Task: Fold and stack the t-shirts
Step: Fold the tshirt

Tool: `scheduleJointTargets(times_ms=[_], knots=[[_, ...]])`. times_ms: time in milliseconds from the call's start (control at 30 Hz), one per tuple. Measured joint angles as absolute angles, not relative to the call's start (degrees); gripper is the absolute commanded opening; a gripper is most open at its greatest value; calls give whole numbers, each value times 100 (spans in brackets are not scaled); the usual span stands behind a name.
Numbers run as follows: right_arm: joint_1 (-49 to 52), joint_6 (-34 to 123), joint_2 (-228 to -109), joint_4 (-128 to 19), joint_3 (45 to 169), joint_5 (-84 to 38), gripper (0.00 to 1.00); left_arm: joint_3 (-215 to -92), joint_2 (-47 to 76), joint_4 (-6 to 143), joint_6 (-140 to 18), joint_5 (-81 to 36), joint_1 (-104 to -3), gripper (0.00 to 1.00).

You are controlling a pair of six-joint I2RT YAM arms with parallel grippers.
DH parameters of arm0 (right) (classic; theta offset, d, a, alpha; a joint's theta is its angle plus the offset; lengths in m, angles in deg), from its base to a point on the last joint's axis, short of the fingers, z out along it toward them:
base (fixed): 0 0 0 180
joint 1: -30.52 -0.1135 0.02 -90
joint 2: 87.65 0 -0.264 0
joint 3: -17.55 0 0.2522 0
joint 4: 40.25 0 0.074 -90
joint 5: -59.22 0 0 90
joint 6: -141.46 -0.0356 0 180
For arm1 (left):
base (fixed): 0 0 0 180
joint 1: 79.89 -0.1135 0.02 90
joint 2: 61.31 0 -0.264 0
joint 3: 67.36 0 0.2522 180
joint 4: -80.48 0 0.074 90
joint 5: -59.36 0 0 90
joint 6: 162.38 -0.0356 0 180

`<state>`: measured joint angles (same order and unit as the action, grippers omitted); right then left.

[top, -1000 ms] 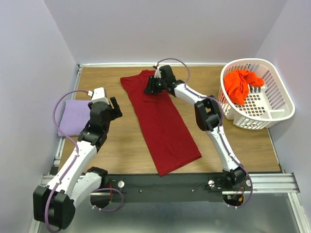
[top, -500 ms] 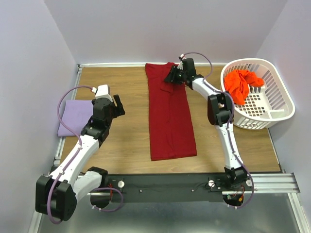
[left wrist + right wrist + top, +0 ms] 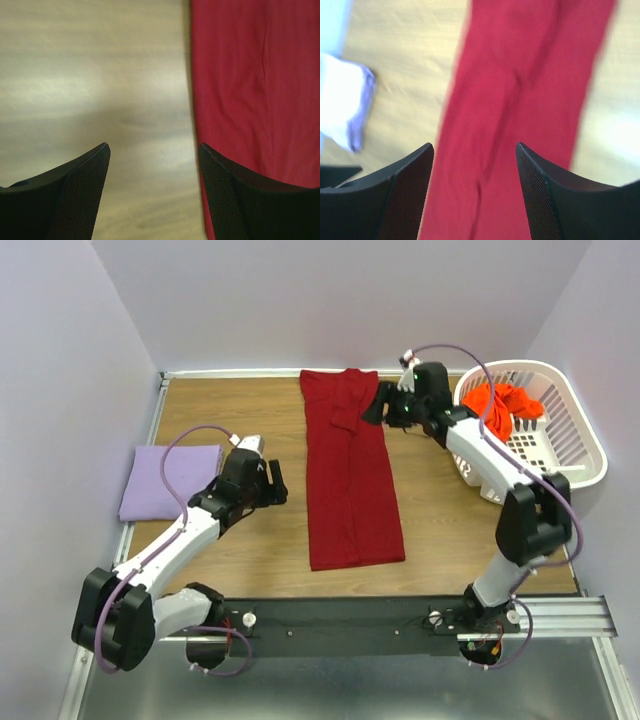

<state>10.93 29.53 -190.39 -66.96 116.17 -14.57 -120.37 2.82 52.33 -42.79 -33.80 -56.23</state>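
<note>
The dark red t-shirt [image 3: 350, 480] lies as a long narrow strip running from the back edge toward the front, flat on the wooden table [image 3: 450, 530]. My right gripper [image 3: 374, 408] hovers open at the strip's upper right; in the right wrist view its jaws [image 3: 474, 145] stand apart above the red cloth [image 3: 520, 75], holding nothing. My left gripper [image 3: 278, 483] is open just left of the strip's middle; its view shows bare wood between the fingers [image 3: 75, 195] and the shirt's edge [image 3: 255, 90] at the right finger. The lavender t-shirt [image 3: 165, 480] lies folded at far left. The orange t-shirt [image 3: 495, 412] is bunched in the basket.
The white lattice laundry basket [image 3: 530, 488] stands at the back right, close behind my right arm. Walls close off the table at the back and both sides. Bare wood shows between the lavender shirt and the red strip, and to the strip's right.
My right gripper has opened, let go of the red shirt's top end and drawn back to the right. The left arm has swung in toward the strip's left edge.
</note>
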Motion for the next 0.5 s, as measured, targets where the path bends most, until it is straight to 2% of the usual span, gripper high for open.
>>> scheduleJointTargets(times_ms=[133, 333, 500], knots=[[970, 2957, -17811, -7254, 9991, -1816, 73, -11938, 234, 4769, -3932, -3087, -5131, 79], [378, 2594, -16676, -8172, 7722, -1903, 73, -11446, -32, 4507, -3326, -2696, -4329, 79], [30, 2137, -15861, -8585, 6772, -1833, 70, -11138, -131, 4341, -2813, -2517, -3756, 78]])
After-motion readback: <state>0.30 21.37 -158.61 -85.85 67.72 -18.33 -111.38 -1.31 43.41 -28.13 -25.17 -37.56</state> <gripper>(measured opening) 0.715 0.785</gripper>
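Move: For the left gripper, the red shirt's near left corner lies about 21 cm back, 8 cm to its right and 10 cm below; the purple shirt lies some 33 cm to its left and 4 cm farther out. From the right gripper, the red shirt's near right corner is roughly 35 cm back, 9 cm right and 18 cm down. The near left corner sits about 27 cm to the left of that one, and the orange shirt about 37 cm to the gripper's right, 4 cm ahead. Sweep the right gripper fast back, about 29 cm, sinking some 16 cm with a slight drift right, towards the red shirt's near right corner, tipping the fingers down about 35 degrees. Meanwhile bring the left gripper back about 13 cm, with some right and down, towards the near left corner, tipping it down and turning it clockwise. Keep both open. ##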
